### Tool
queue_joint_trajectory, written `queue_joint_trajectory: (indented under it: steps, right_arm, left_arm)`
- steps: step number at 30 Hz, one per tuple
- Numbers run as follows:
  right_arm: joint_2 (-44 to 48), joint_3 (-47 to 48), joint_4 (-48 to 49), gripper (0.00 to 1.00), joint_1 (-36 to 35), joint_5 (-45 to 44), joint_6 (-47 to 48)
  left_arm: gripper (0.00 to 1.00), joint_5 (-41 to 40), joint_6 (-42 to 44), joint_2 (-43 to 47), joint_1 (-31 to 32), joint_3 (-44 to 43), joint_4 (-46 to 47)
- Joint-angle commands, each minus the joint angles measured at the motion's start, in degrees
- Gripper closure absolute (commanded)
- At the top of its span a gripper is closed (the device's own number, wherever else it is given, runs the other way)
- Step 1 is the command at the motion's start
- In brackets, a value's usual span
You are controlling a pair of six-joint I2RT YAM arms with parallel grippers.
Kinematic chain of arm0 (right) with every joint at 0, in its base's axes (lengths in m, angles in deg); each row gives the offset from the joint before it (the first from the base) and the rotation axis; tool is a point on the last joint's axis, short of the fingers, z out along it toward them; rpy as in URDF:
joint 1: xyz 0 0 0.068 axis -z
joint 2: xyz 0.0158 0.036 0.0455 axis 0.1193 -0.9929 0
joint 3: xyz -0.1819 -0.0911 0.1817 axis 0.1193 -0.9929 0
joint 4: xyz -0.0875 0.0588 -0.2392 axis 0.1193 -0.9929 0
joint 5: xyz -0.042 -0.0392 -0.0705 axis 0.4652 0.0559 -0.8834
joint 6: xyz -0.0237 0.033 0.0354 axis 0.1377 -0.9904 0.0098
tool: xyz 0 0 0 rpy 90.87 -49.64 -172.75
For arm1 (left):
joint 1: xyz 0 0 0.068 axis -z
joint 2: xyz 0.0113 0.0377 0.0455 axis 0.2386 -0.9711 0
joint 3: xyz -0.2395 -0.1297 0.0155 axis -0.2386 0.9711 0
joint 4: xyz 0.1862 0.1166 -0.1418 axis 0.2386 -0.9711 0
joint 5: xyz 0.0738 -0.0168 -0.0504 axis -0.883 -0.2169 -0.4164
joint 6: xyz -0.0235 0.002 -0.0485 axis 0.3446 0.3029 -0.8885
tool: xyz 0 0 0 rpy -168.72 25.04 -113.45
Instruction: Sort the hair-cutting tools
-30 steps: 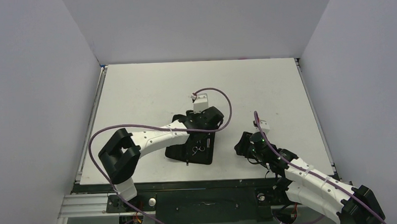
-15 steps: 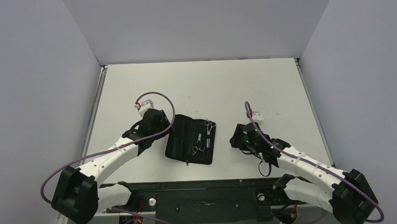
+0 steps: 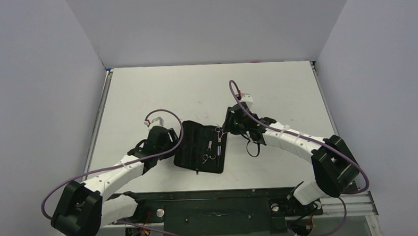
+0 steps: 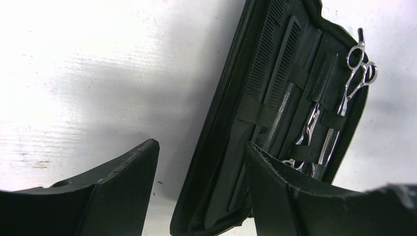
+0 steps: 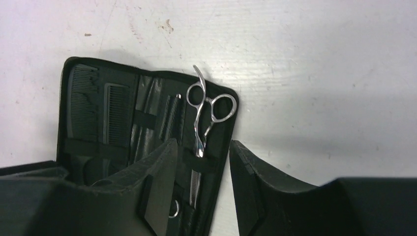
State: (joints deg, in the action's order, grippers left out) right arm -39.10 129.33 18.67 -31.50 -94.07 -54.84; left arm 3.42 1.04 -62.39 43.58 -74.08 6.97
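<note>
An open black zip case (image 3: 191, 149) lies on the table's front middle. Silver scissors (image 5: 205, 112) sit at its far right corner, rings past the rim, blades under a strap. A second silver pair (image 3: 210, 158) is strapped lower down. Two black combs (image 5: 116, 112) are tucked in the left pockets. My right gripper (image 5: 202, 142) is open above the case's right edge, with the scissors' blades below the gap. My left gripper (image 4: 201, 145) is open at the case's left edge (image 4: 216, 137), holding nothing.
The white table (image 3: 280, 88) is walled on the left, back and right. Purple cables loop above both wrists. A black strap hangs under the right arm (image 3: 253, 148). A dark rail runs along the front edge.
The left arm swung off the case to its left side, uncovering it. The right arm travelled from the front right to the case's far right corner. Its jaws narrowed slightly.
</note>
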Motion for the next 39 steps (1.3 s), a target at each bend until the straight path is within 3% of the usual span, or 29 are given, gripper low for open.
queue_joint_trajectory:
  steps: [1, 12, 39]
  right_arm:
    - [-7.45, 7.13, -0.26, 0.61, -1.14, -1.79, 2.82]
    - [-19.3, 18.09, -6.96, 0.63, -3.24, -5.65, 5.6]
    - [-22.79, 17.15, -7.08, 0.64, -5.48, -4.4, 5.9]
  left_arm:
    - [0.39, 4.06, -0.58, 2.45, -0.55, 2.88, 6.87]
    - [0.47, 8.81, 0.22, 3.54, -0.68, 6.43, 12.25]
    - [0.6, 12.4, 0.1, 5.17, -0.69, 8.26, 15.57]
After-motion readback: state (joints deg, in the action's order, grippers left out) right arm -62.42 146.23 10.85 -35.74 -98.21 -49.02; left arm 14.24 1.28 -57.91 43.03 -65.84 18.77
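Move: The handles of the scissors at the tool case's far right corner lie about 5 cm ahead of the right hand, 4 cm left and 9 cm below. From that hand the second scissors are some 9 cm left and 4 cm back, and the black comb 13 cm left and 3 cm ahead. The case's left edge runs about 4 cm ahead of the left hand, 2 cm right and 4 cm below. The scissors' handles are what the right hand closes in on: it swings forward and left, then sinks about 7 cm in all, tipping some 15 degrees so its part-open fingers point down more steeply. The left hand shifts about 3 cm right and a little back, its fingers narrowing astride the case's left edge; a touch can't be made out at either hand. ##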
